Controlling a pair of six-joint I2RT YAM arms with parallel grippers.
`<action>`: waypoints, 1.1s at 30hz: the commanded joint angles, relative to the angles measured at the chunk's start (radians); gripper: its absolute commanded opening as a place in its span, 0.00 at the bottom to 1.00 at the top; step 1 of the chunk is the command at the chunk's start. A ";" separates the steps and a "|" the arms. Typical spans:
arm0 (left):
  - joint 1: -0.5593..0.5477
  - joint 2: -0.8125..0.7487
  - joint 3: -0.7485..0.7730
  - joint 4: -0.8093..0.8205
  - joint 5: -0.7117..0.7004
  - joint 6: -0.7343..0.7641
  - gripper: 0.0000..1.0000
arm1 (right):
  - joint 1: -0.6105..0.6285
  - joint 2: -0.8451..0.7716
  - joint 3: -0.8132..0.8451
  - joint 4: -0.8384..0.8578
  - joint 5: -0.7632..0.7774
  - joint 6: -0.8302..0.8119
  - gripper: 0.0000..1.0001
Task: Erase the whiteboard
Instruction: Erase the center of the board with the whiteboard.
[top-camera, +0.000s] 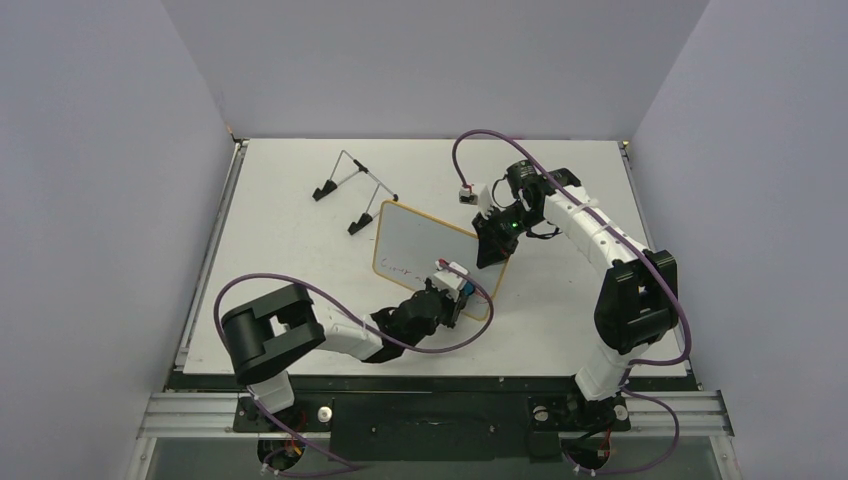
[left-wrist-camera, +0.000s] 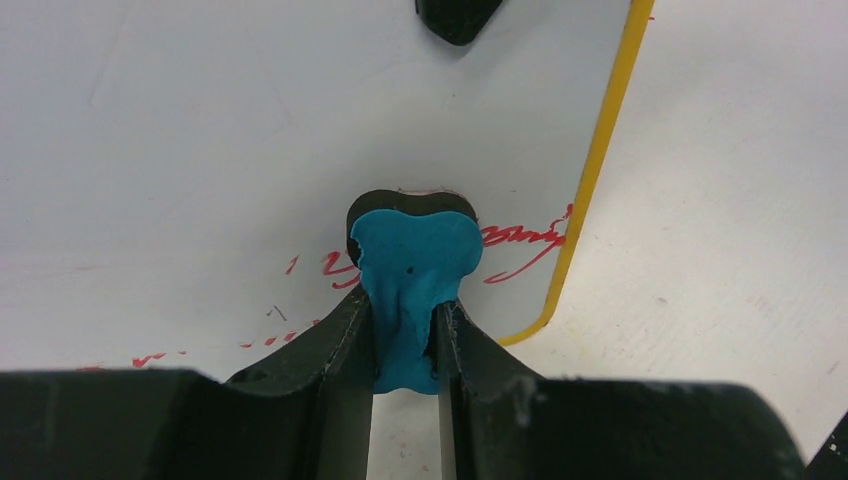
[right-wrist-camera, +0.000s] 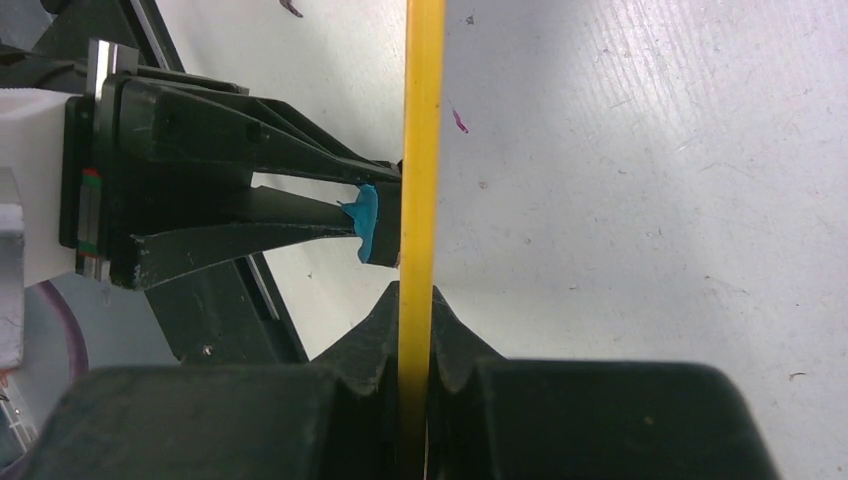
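Note:
The whiteboard (top-camera: 420, 240) lies slanted mid-table, white with a yellow-orange rim (right-wrist-camera: 422, 120). Red handwriting (left-wrist-camera: 520, 248) runs along its near edge. My right gripper (top-camera: 491, 252) is shut on the board's far rim, which passes edge-on between its jaws (right-wrist-camera: 421, 305). My left gripper (top-camera: 458, 296) is shut on a blue eraser (left-wrist-camera: 415, 275), and the eraser's face presses on the board among the red marks. In the right wrist view the left gripper (right-wrist-camera: 375, 215) and the eraser (right-wrist-camera: 366, 225) touch the board from the left. The left gripper (left-wrist-camera: 405, 325) squeezes the eraser's lower part.
A thin wire stand (top-camera: 355, 190) with black feet sits on the table behind the board at the left. Purple cables loop over both arms. Grey walls close the table on three sides.

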 joint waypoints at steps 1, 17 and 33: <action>0.064 -0.011 -0.028 0.094 0.009 -0.033 0.00 | 0.004 -0.052 -0.022 0.009 -0.031 -0.014 0.00; 0.007 0.063 0.006 0.133 0.013 -0.011 0.00 | 0.008 -0.051 -0.023 0.015 -0.030 -0.008 0.00; 0.102 -0.037 -0.148 0.164 -0.075 -0.042 0.00 | 0.012 -0.053 -0.025 0.015 -0.036 -0.008 0.00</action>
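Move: The red writing still left along the whiteboard's lower band has its middle about 11 cm to the left of the left hand and 6 cm farther out, some 2 cm lower. A red scribble by the lower right corner lies about 4 cm right and 1 cm ahead, roughly level in height. The tilted board's middle is about 4 cm left, 6 cm ahead and 3 cm up. From the right hand, the red writing lies some 16 cm left, about level fore and aft, and 9 cm below. The blue eraser, still held by the left hand against the whiteboard's face, is wiped left and slightly forward about 5 cm along the lower band, brought back right to about where it began, then swept left again some 6 cm towards the remaining red writing. The strokes step down the face by about 2 cm in all, the wrist turning slightly counter-clockwise at the end. The right hand keeps its pinch on the board's edge, holding it still. ##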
